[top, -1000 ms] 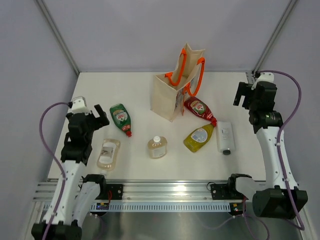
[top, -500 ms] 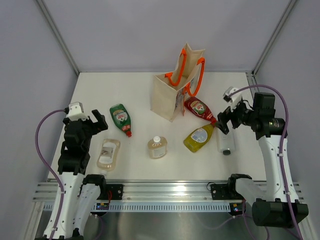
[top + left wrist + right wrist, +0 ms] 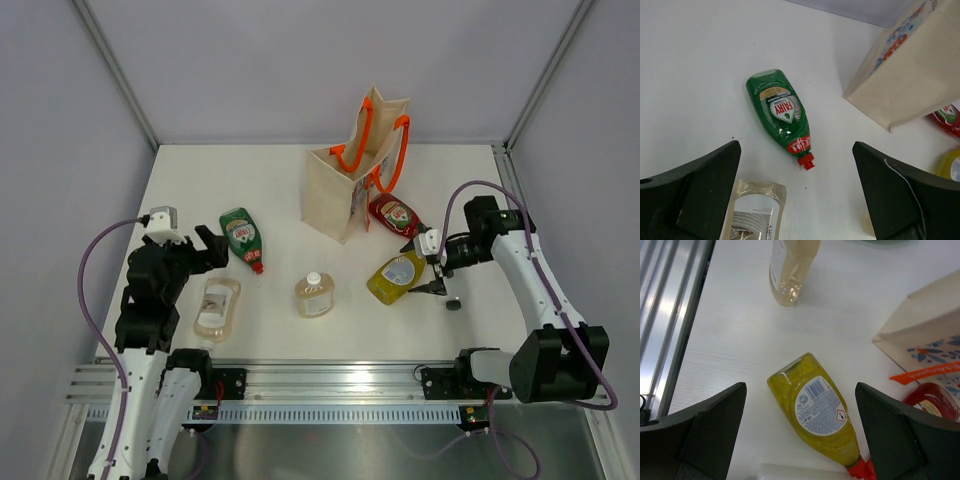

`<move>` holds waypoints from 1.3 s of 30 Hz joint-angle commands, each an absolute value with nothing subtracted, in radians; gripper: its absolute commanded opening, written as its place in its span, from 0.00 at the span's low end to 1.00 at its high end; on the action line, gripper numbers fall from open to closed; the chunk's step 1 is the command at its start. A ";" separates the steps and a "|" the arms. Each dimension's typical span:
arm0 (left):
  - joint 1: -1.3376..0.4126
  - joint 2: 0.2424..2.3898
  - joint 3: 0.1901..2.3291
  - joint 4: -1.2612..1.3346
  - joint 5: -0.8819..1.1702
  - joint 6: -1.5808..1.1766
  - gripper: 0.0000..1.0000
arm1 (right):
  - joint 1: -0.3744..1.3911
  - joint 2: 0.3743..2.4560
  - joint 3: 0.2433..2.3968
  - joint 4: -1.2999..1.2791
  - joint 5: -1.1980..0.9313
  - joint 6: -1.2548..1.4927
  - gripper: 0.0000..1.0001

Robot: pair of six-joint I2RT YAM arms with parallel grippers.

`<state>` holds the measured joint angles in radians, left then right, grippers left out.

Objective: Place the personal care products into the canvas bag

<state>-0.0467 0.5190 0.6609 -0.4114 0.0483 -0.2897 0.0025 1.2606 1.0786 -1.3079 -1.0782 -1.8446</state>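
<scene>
The beige canvas bag (image 3: 338,182) with orange handles stands upright at the back centre. A green bottle (image 3: 240,236) lies left of it, a red bottle (image 3: 393,214) at its right foot, and a yellow bottle (image 3: 395,277) in front of that. Two clear-amber bottles are nearer: one upright in the middle (image 3: 316,295), one lying at the left (image 3: 216,307). Only the dark cap (image 3: 453,304) of the white bottle shows behind my right arm. My left gripper (image 3: 210,250) hangs open, its jaws wide apart, beside the green bottle. My right gripper (image 3: 801,385) is open over the yellow bottle (image 3: 815,405).
The arms' metal mounting rail (image 3: 330,385) runs along the table's near edge. Grey walls with slanted frame posts (image 3: 115,72) close in the back and sides. The bag (image 3: 925,335) stands close to the right gripper's far side, with the red bottle (image 3: 935,400) beside it.
My right arm has swung from the back right corner down and left to hover over the yellow bottle. The left gripper has edged right toward the green bottle. Both stayed open.
</scene>
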 commanded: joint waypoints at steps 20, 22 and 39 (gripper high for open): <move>-0.043 0.565 0.649 -0.365 0.313 -0.291 0.99 | 0.675 1.459 0.933 -0.249 -0.790 -0.761 1.00; -0.044 0.568 0.649 -0.367 0.302 -0.287 0.99 | 0.715 1.494 0.940 -0.227 -0.801 -0.793 1.00; -0.043 0.549 0.637 -0.396 0.206 -0.253 0.99 | 0.773 1.674 1.097 -0.221 -1.005 -0.779 0.36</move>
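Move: The upright amber bottle with the white cap stands about 23 cm to the right hand's left and 2 cm nearer the base, its middle some 11 cm below. The yellow bottle lies almost under the right hand, about 4 cm ahead and 2 cm left. The bag is roughly 24 cm ahead and 14 cm left, the green bottle 13 cm ahead and 40 cm left. From the left hand the amber bottle is about 18 cm right and 6 cm back. The upright amber bottle is reached from its right side by the open right hand, which sweeps about 23 cm left past the yellow bottle, sinking some 9 cm before rising slightly and rolling about 15 degrees. In the final stretch its fingers close to roughly half open and pinch the body below the white cap. The empty left hand shifts a few centimetres right, turns clockwise and sinks about 3 cm, staying open. ##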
